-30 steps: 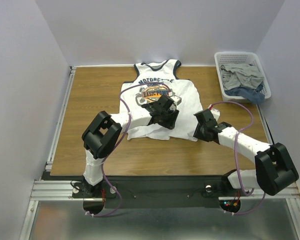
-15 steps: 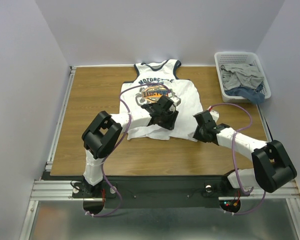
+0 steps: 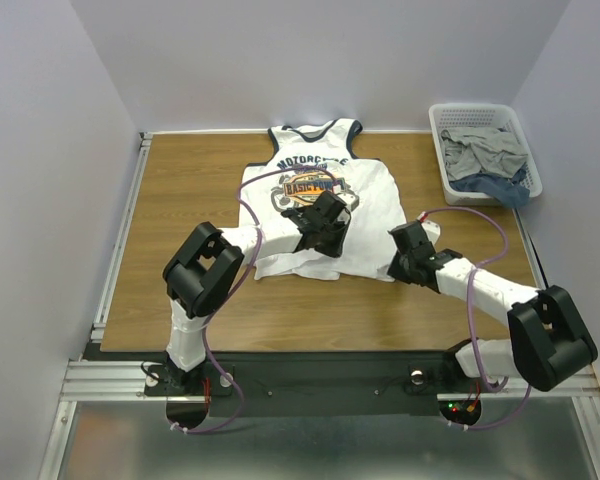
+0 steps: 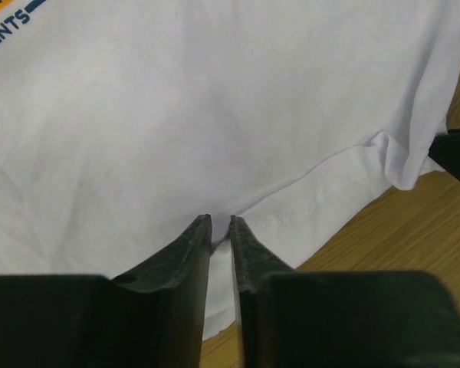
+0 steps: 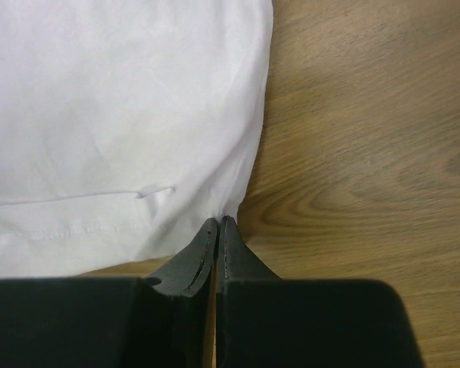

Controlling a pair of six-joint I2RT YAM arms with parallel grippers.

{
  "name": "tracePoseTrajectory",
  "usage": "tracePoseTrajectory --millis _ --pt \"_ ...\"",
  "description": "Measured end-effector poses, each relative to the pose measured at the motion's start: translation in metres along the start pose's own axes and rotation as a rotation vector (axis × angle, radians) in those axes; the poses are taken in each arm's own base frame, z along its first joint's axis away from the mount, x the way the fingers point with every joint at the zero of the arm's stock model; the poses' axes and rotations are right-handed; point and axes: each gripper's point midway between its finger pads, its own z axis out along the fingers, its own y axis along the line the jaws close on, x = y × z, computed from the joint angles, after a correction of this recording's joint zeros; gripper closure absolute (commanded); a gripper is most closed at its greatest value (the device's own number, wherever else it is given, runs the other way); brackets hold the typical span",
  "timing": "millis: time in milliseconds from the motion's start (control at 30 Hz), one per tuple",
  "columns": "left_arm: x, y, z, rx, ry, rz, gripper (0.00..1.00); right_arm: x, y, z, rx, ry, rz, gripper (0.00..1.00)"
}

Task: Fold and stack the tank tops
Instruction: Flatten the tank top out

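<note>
A white tank top (image 3: 372, 196) with navy trim and an orange-navy chest print lies flat on the wooden table (image 3: 180, 200), neck toward the far wall. My left gripper (image 3: 329, 243) is over its lower middle. In the left wrist view its tips (image 4: 220, 222) stand a narrow gap apart with a pinch of white cloth (image 4: 176, 115) between them, just behind the stitched hem (image 4: 322, 195). My right gripper (image 3: 396, 262) is at the shirt's lower right corner. Its jaws (image 5: 218, 224) are pressed together right where the cloth's corner (image 5: 123, 115) ends.
A white plastic basket (image 3: 483, 108) stands at the back right and holds crumpled grey and blue clothes (image 3: 485, 155). Bare wood (image 5: 368, 138) lies to the right of the shirt. A metal rail (image 3: 120, 240) runs along the table's left edge, with walls close behind.
The right gripper has closed and the left is closing on the shirt's lower edge. The arms have hardly moved.
</note>
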Motion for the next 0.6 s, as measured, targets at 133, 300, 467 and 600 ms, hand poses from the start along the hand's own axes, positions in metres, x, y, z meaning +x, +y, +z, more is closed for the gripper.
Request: tracePoseTrajectory --millis 133,300,467,600 --pt "-0.001 0.009 -0.003 -0.028 -0.007 -0.027 0.96 -0.007 0.001 -0.005 -0.009 -0.028 0.007 1.00" --pt "-0.017 0.021 -0.021 -0.060 -0.058 -0.067 1.00 -0.011 -0.004 -0.009 0.007 -0.047 0.001 1.00" --pt "-0.044 0.038 -0.045 -0.116 -0.148 -0.130 1.00 -0.015 -0.010 -0.013 0.026 -0.063 -0.004 0.99" --pt "-0.062 0.064 -0.061 -0.171 -0.209 -0.211 1.00 -0.020 -0.012 -0.018 0.034 -0.076 -0.004 1.00"
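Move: Right at the left fingertips lies the tank top's front hem, the gap still about a quarter open around it. From there the printed emblem is some 17 cm ahead and 6 cm left, the bottom left corner about 19 cm left and 6 cm back. The bottom right corner, already pinched in the shut right fingers, sits roughly 15 cm right and 6 cm back of the left hand. Closing fully on the front hem, the left hand sets off leftward, then carries it up, left and forward towards the emblem, about 11 cm in all and gathering speed, while turning some 20 degrees counter-clockwise. The right hand keeps its pinch on the bottom right corner and eases up and to the right by roughly 3 cm, away from the left hand. ##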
